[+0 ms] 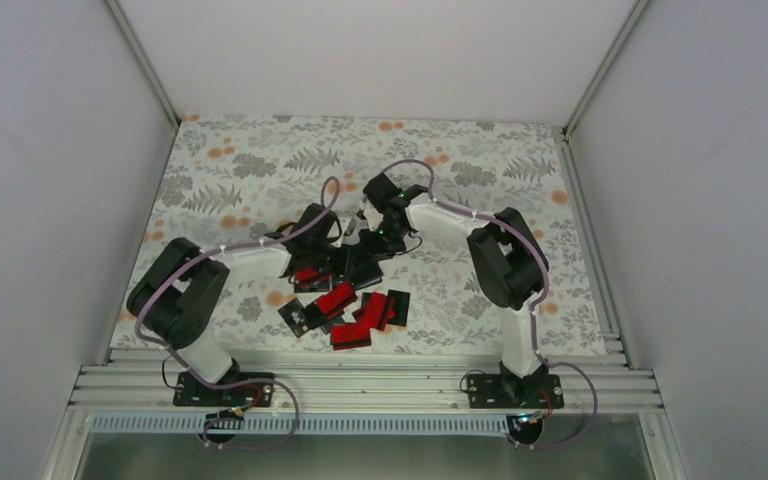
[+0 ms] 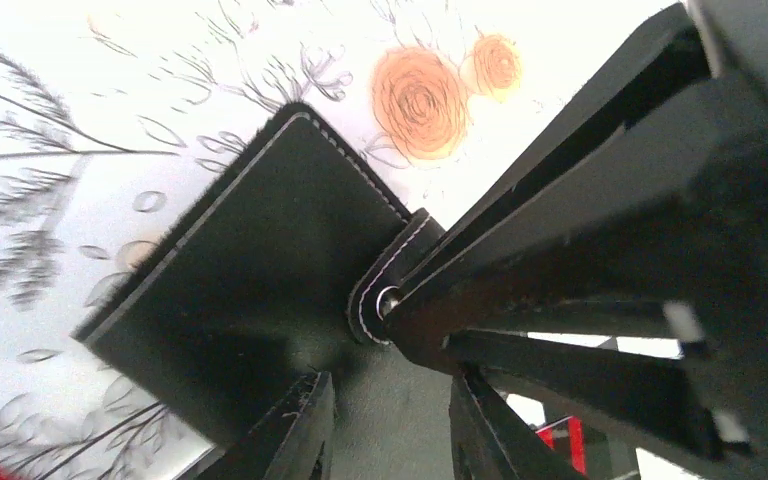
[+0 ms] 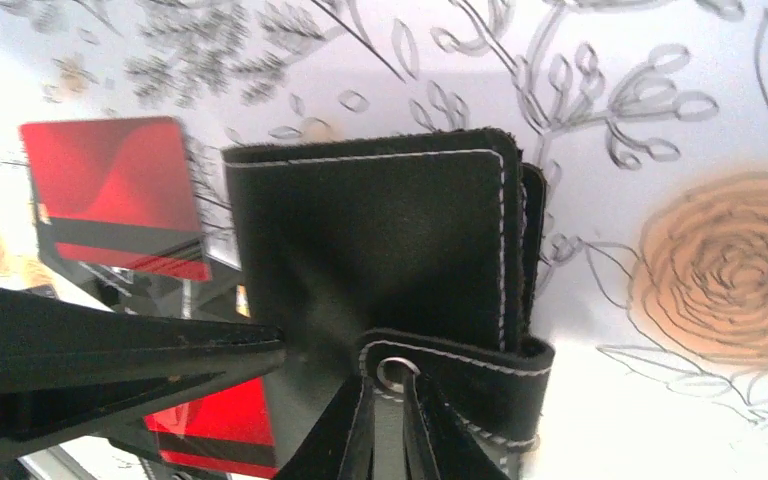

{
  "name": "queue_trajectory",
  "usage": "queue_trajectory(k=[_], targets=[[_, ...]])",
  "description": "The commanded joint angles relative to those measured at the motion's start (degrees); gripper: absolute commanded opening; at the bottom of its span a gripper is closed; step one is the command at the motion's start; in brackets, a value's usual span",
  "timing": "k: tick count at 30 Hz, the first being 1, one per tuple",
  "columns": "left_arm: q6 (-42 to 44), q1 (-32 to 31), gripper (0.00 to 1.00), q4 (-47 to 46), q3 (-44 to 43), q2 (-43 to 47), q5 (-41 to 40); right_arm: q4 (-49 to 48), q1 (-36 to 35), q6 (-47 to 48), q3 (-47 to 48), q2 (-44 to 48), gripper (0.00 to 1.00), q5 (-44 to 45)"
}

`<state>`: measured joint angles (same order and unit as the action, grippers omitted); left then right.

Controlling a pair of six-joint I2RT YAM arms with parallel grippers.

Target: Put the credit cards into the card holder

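The black card holder [image 3: 380, 230] with white stitching lies folded on the flowered cloth, and both grippers meet at it [image 1: 360, 264]. My left gripper [image 2: 390, 430] has its fingers either side of the holder's near edge [image 2: 250, 260], which fills the gap between them. My right gripper [image 3: 390, 380] has its jaws almost together, tips at the metal snap of the closing strap [image 3: 470, 375]. Whether the strap is pinched does not show. Red credit cards [image 3: 110, 190] lie beside the holder, and red and black ones [image 1: 338, 298] lie heaped nearer the arm bases.
The cloth-covered table [image 1: 260, 170] stands between white walls, with a metal rail [image 1: 360, 385] along its near edge. An orange flower print [image 3: 730, 270] lies to the holder's right. The left gripper's fingers [image 3: 110, 345] cross the lower left of the right wrist view.
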<state>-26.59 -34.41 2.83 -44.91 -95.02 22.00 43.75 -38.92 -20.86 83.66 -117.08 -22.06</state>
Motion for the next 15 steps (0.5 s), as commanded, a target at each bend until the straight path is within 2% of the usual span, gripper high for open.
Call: queue_trajectory(k=[1, 5, 8, 9, 10, 12, 13, 14, 15], targets=[[2.46, 1.44, 0.35, 7.87, -4.89, 6.01, -4.79, -1.64, -0.91, 0.83, 4.67, 2.89, 0.12, -0.84], [3.74, 2.51, 0.58, 13.49, -9.94, 9.81, -7.53, -2.93, 0.65, 1.68, 6.43, 7.88, 0.26, -0.56], [4.93, 2.93, 0.81, 17.84, -13.65, 12.53, -10.82, -5.19, 2.54, 2.64, 5.75, 12.31, 0.45, 0.60], [5.36, 3.14, 0.95, 18.98, -14.65, 13.62, -12.24, -5.99, 3.31, 2.96, 5.28, 13.97, 0.53, 1.15], [5.74, 3.32, 1.00, 20.14, -15.77, 14.64, -13.81, -6.78, 4.15, 3.01, 4.68, 15.68, 0.60, 1.75], [6.46, 3.76, 1.00, 22.69, -18.04, 16.25, -17.97, -8.71, 6.08, 3.20, 3.04, 20.07, 0.74, 2.47], [6.58, 4.02, 1.00, 24.02, -19.31, 16.86, -19.88, -9.65, 7.19, 3.34, 2.41, 21.22, 0.94, 3.05], [6.85, 4.22, 1.00, 25.18, -20.53, 17.46, -21.68, -10.45, 8.73, 3.55, 1.86, 24.13, 0.99, 3.48], [7.11, 4.42, 1.00, 26.19, -21.61, 17.95, -23.42, -11.46, 9.91, 3.92, 1.33, 25.78, 1.00, 3.75]])
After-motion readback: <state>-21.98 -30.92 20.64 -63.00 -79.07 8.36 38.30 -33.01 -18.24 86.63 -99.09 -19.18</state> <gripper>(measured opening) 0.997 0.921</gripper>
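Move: The closed card holder lies right under both hands. Its middle is about 4 cm to the left hand's right, level and some 2 cm below; from the right hand it is about 2 cm left, 1 cm back and 2 cm below. One red card lies 7 cm left of the left hand and 1 cm back, another 2 cm left and 7 cm back. A black card lies 10 cm back and 6 cm right of the right hand. Up and away from the closed card holder, both hands rise quickly together, some 16–18 cm, while reaching about 6 cm forward; the left also drifts to its left, and the right swings slightly left, then back right. Both wrists tilt the fingertips forward by roughly 25 degrees as the nearly shut grippers spread wide, holding nothing. ##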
